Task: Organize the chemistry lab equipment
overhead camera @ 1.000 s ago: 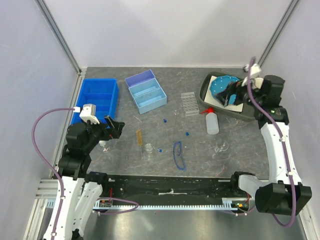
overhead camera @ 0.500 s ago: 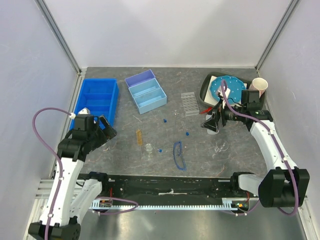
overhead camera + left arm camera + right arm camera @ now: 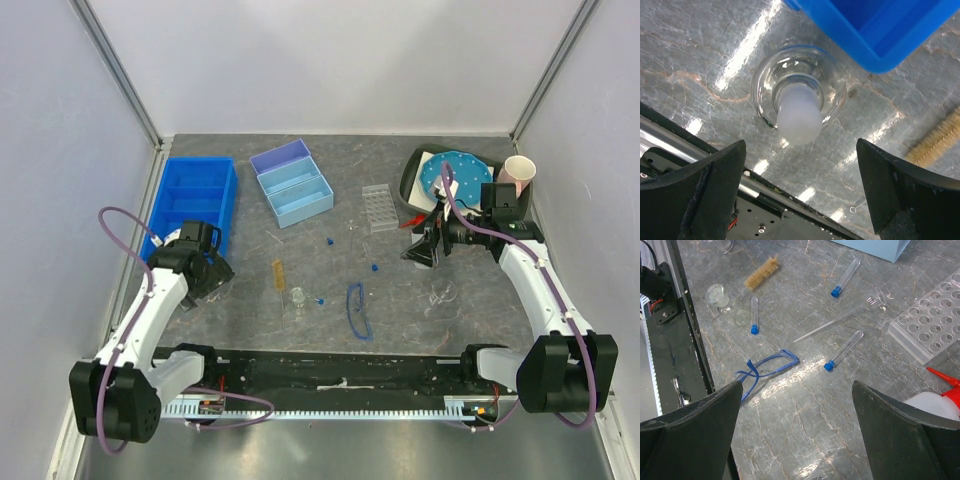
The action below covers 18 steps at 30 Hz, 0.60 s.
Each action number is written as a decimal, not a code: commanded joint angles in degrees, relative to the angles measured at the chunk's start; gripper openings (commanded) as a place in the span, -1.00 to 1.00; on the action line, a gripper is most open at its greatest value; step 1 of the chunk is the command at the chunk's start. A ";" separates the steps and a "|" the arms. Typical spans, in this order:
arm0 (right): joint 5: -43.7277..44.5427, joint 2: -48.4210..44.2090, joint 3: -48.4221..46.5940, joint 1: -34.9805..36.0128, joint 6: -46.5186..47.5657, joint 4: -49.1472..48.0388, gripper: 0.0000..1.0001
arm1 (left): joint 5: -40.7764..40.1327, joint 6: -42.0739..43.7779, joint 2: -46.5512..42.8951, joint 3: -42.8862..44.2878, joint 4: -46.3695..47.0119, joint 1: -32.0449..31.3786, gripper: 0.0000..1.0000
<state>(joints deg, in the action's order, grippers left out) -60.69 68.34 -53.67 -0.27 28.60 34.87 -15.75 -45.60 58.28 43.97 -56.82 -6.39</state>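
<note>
My left gripper [image 3: 208, 276] [image 3: 800, 200] is open, hanging over a clear glass flask [image 3: 799, 102] with a frosted stopper that stands by the blue bin's corner. My right gripper [image 3: 420, 250] [image 3: 797, 440] is open above the table, beside the white squeeze bottle [image 3: 935, 404] with its red nozzle [image 3: 412, 222]. Blue-rimmed safety glasses [image 3: 355, 310] [image 3: 765, 369] lie at front centre. Blue-capped tubes [image 3: 845, 276] [image 3: 843, 351] [image 3: 754, 315] lie scattered. An amber bristle brush [image 3: 278, 275] [image 3: 760, 273] and a small flask [image 3: 298, 296] [image 3: 717, 294] lie left of the glasses.
A blue bin [image 3: 190, 205] [image 3: 880, 30] stands at left and a light blue box [image 3: 292, 183] behind centre. A clear tube rack [image 3: 378, 207] [image 3: 935, 320], a dark tray [image 3: 412, 190] with the blue disc, and a paper cup [image 3: 518, 172] are at right. Clear glassware [image 3: 440, 295] lies front right.
My left arm has swung down and forward, bringing its gripper low over the stoppered flask. My right gripper came from the tray to the squeeze bottle, then shifted slightly left.
</note>
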 commanded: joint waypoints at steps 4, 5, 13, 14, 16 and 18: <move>-2.86 0.57 -0.21 -0.17 2.60 -0.16 0.96 | -5.70 -2.83 7.45 -0.55 7.42 0.24 0.96; -2.69 0.66 -0.21 -0.17 2.60 -0.07 0.96 | -5.70 -2.74 8.42 -0.63 7.86 0.24 0.96; -2.68 1.45 -0.03 -0.17 2.95 -0.07 0.96 | -7.72 -2.30 13.34 -1.96 12.34 0.24 0.95; -2.68 1.45 -0.12 -0.17 2.95 -0.07 0.96 | -8.24 -2.21 13.96 -1.95 12.69 0.24 0.93; -2.86 1.63 -0.12 -0.17 2.95 0.02 0.96 | -8.16 -1.77 14.93 -1.43 13.05 0.33 0.93; -2.86 1.54 -0.12 -0.17 3.04 0.02 0.96 | -8.07 -1.77 16.25 -1.25 13.13 0.33 0.93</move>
<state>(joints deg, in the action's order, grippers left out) -61.01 69.67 -53.67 -0.27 29.69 35.29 -21.10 -45.87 72.64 41.87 -46.92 -6.37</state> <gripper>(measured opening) 0.982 0.967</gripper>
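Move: The white-stoppered glass flask lies some 3 cm ahead of the left hand, about 2 cm to its left and roughly 6 cm below. The blue tray's middle is about 20 cm ahead and 7 cm left of that hand, with its near right corner close beside the flask, and the brush's bristle head is about 6 cm ahead and 12 cm right. From the right hand the flask lies about 47 cm left, 5 cm back and 16 cm lower. The left hand sinks about 5 cm over the stoppered flask while easing some 2 cm forward and a little to the left, close past the blue tray's near right corner, and slows towards the end. Its fingers stay wide open and come down either side of the flask, the stopper standing up between them, as the wrist tilts some 10 degrees so that the fingertips swing slightly back and left; no grip has begun. ##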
